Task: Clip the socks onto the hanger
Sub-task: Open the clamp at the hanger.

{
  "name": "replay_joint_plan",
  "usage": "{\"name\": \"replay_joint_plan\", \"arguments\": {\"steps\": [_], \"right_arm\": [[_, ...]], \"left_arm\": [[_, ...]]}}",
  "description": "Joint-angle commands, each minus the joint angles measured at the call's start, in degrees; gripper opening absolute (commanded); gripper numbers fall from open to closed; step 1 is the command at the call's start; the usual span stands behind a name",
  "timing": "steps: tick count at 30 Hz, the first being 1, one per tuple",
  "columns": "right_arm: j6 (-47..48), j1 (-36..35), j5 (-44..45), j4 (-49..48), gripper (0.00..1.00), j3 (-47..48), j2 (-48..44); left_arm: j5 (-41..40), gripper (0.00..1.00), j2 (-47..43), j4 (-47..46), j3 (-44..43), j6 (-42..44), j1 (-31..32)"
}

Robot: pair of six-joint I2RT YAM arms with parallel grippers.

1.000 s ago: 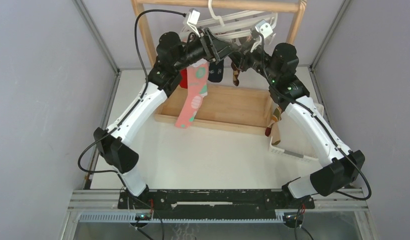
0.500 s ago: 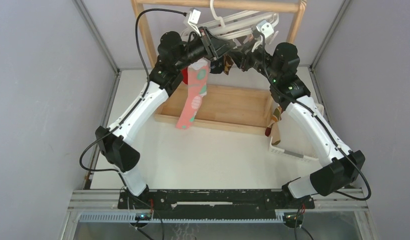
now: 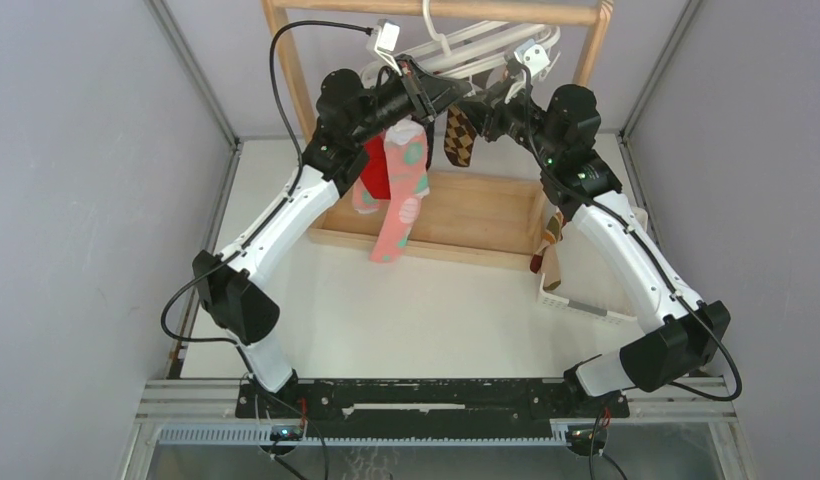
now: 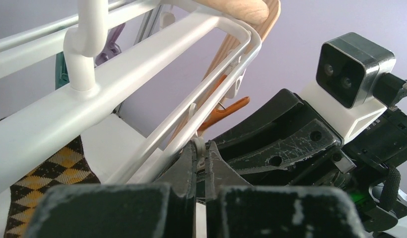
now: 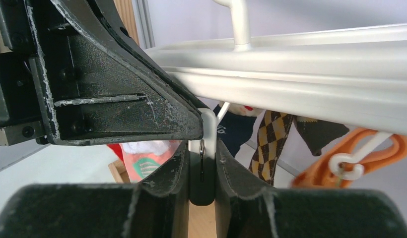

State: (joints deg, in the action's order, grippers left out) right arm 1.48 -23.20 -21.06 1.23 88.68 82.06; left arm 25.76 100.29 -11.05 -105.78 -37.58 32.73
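The white hanger (image 3: 476, 45) hangs from the wooden rack, and both grippers meet under its frame. My right gripper (image 5: 202, 166) is shut on a white clip (image 5: 207, 126) with a metal spring. My left gripper (image 4: 200, 148) is shut on a small white part of a clip, just above the right one. A pink sock with teal dots (image 3: 404, 195) and a red sock (image 3: 376, 170) hang below the left gripper (image 3: 456, 92). A brown diamond-patterned sock (image 3: 458, 135) and a dark sock (image 5: 236, 131) hang near the right gripper (image 3: 478, 103). What holds the pink sock is hidden.
A wooden tray (image 3: 466, 215) lies under the hanger. A striped sock (image 3: 551, 245) drapes over the white basket (image 3: 586, 305) at the right. Orange clips (image 5: 370, 153) dangle from the frame. The wooden rack's posts (image 3: 286, 60) stand behind the arms.
My left gripper has closed. The pink sock has swung right and hangs lower, and the diamond sock now shows between the arms. The right gripper has stayed put.
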Motion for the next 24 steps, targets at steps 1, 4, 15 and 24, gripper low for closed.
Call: {"name": "replay_joint_plan", "arguments": {"steps": [1, 4, 15, 24], "right_arm": [[0.43, -0.45, -4.23, -1.51, 0.0, 2.79, -1.42], [1.0, -0.97, -4.17, 0.29, 0.0, 3.35, -1.38], [2.15, -2.26, -4.63, 1.89, 0.0, 4.3, -1.13], [3.39, -3.26, -3.95, 3.26, 0.0, 5.09, -0.76]], "left_arm": [[-3.82, 0.02, -1.57, -4.22, 0.74, -0.52, -0.94], [-4.44, 0.34, -1.06, -4.45, 0.34, -1.07, -0.97], [-7.05, 0.56, -0.02, -4.91, -0.08, -2.67, -0.94], [-9.45, 0.55, 0.72, -3.3, -0.83, -2.4, -0.87]]}}
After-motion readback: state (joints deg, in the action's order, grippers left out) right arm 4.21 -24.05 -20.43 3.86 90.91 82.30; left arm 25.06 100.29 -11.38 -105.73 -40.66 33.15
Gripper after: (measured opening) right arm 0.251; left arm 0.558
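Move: The white clamp hangs just under the hanger's near rail and is already pinched by both hands at the fingertips: about 1 cm ahead and 1 cm right of the left hand, about 1 cm ahead and 1 cm left of the right. From the left hand, the rail is some 2 cm ahead, 1 cm right and 3 cm above; an orange clip 5 cm ahead and 9 cm right, level in height; the checked sock 6 cm ahead, 1 cm left and 9 cm below. The clamp under the rail is let go by the left fingers, which spread from shut to a little over half open while that hand nearly stays in place, easing back and up by half a centimetre. The right hand keeps its pinch on the clamp from the other side, its opening unchanged, and lifts about half a centimetre. ##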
